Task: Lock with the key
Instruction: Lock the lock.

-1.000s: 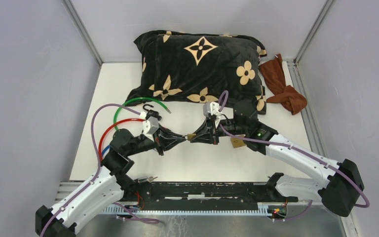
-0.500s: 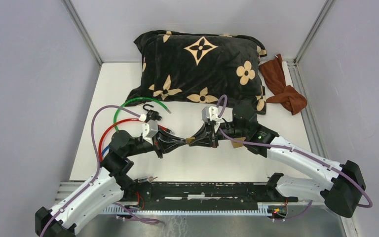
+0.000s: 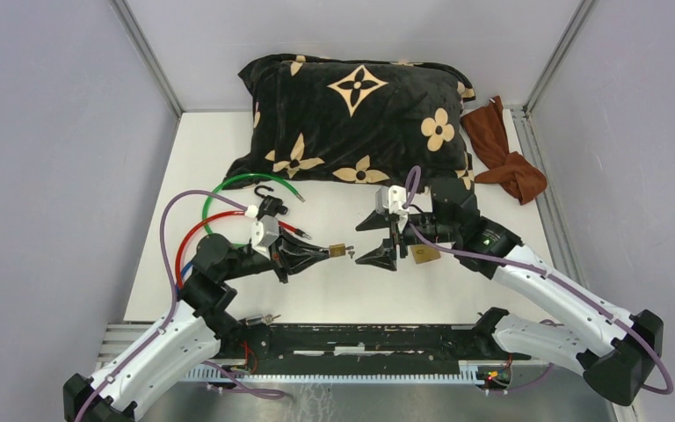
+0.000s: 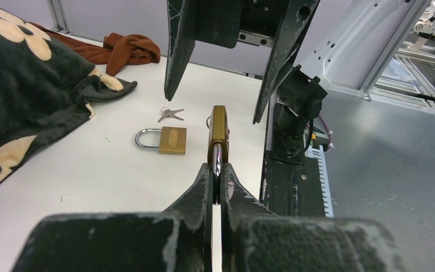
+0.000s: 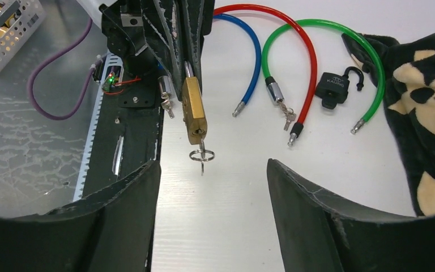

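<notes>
My left gripper [image 3: 323, 252] [image 4: 217, 170] is shut on the shackle of a brass padlock [image 3: 337, 251] [image 4: 219, 128] [image 5: 193, 111], held above the table. A key on a small ring [image 5: 202, 153] sticks in the padlock's end. My right gripper [image 3: 381, 236] [image 5: 212, 170] is open and empty, just right of the padlock, jaws spread wide, apart from the key.
A second brass padlock [image 3: 423, 254] [image 4: 165, 140] lies on the table with loose keys [image 4: 170, 114]. Red, green and blue cable locks [image 3: 220, 211] [image 5: 294, 51] and a black padlock [image 3: 268, 203] [image 5: 335, 86] lie left. A black flowered pillow [image 3: 356, 114] and brown cloth [image 3: 503, 149] sit behind.
My right gripper has let go of the key end, opened wide and drawn back to the right. My left gripper keeps holding the padlock.
</notes>
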You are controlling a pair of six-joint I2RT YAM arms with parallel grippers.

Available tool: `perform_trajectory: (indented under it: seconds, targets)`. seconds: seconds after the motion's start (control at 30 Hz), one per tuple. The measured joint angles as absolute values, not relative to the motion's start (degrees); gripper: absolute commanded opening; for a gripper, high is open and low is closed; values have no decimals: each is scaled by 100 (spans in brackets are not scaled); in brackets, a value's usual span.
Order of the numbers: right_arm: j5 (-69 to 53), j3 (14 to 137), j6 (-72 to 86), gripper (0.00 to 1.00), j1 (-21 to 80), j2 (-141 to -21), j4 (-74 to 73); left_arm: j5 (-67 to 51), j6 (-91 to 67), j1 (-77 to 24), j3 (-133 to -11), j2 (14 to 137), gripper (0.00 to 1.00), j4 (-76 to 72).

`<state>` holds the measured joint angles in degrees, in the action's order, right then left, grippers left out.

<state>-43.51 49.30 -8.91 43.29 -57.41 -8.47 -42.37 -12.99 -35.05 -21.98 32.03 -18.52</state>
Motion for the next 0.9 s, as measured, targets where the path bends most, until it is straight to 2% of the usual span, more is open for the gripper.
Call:
perform_trajectory:
  seconds: [0.2,0.43,0.53,0.7,0.8,0.87,0.9]
  targets:
    - [-4370,5199,-967,71,4405,-5872,-1214,-4239,-1232,-3505,-2167,3225,2,-1804]
    - [-4362,5406,-1046,47,4648,-6136,-1310,-4239,-1192,-3494,-2167,3262,2,-1761]
    - [-4359,5446,-1052,45,4652,-6193,-1308,-4241,-1186,-3483,-2167,3262,2,-1750]
    - [-4340,5450,-1072,37,4652,-6272,-1317,-4241,-1168,-3476,-2167,3262,2,-1726]
    - [-4331,5452,-1085,24,4652,-6320,-1345,-4241,-1120,-3472,-2167,3262,2,-1726]
    - [-4324,5452,-1094,11,4652,-6353,-1345,-4241,-1118,-3472,-2167,3262,2,-1726]
    - [-4324,5452,-1083,0,4652,-6370,-1345,-4244,-1118,-3472,-2167,3262,2,-1721]
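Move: The key sticks out of the small padlock's keyhole and lies about 3 cm to the right hand's left, 1 cm back and 1 cm below. The padlock's body is some 5 cm left of that hand and 1 cm back. The large padlock lies on the table about 6 cm ahead, 14 cm right and 20 cm down; the red cable's end is roughly 9 cm ahead, 12 cm left, also 20 cm down. From the left hand the key is about 5 cm right, at its height. Leftward about 2 cm goes the right hand, drifting 1 cm back on the way, until its fingertips straddle the key's head; late on, it sinks about 1 cm while the fingers close from three-quarters open to nearly shut around the key. The left hand keeps its pinch on the small padlock's shackle and eases down about 1 cm. ##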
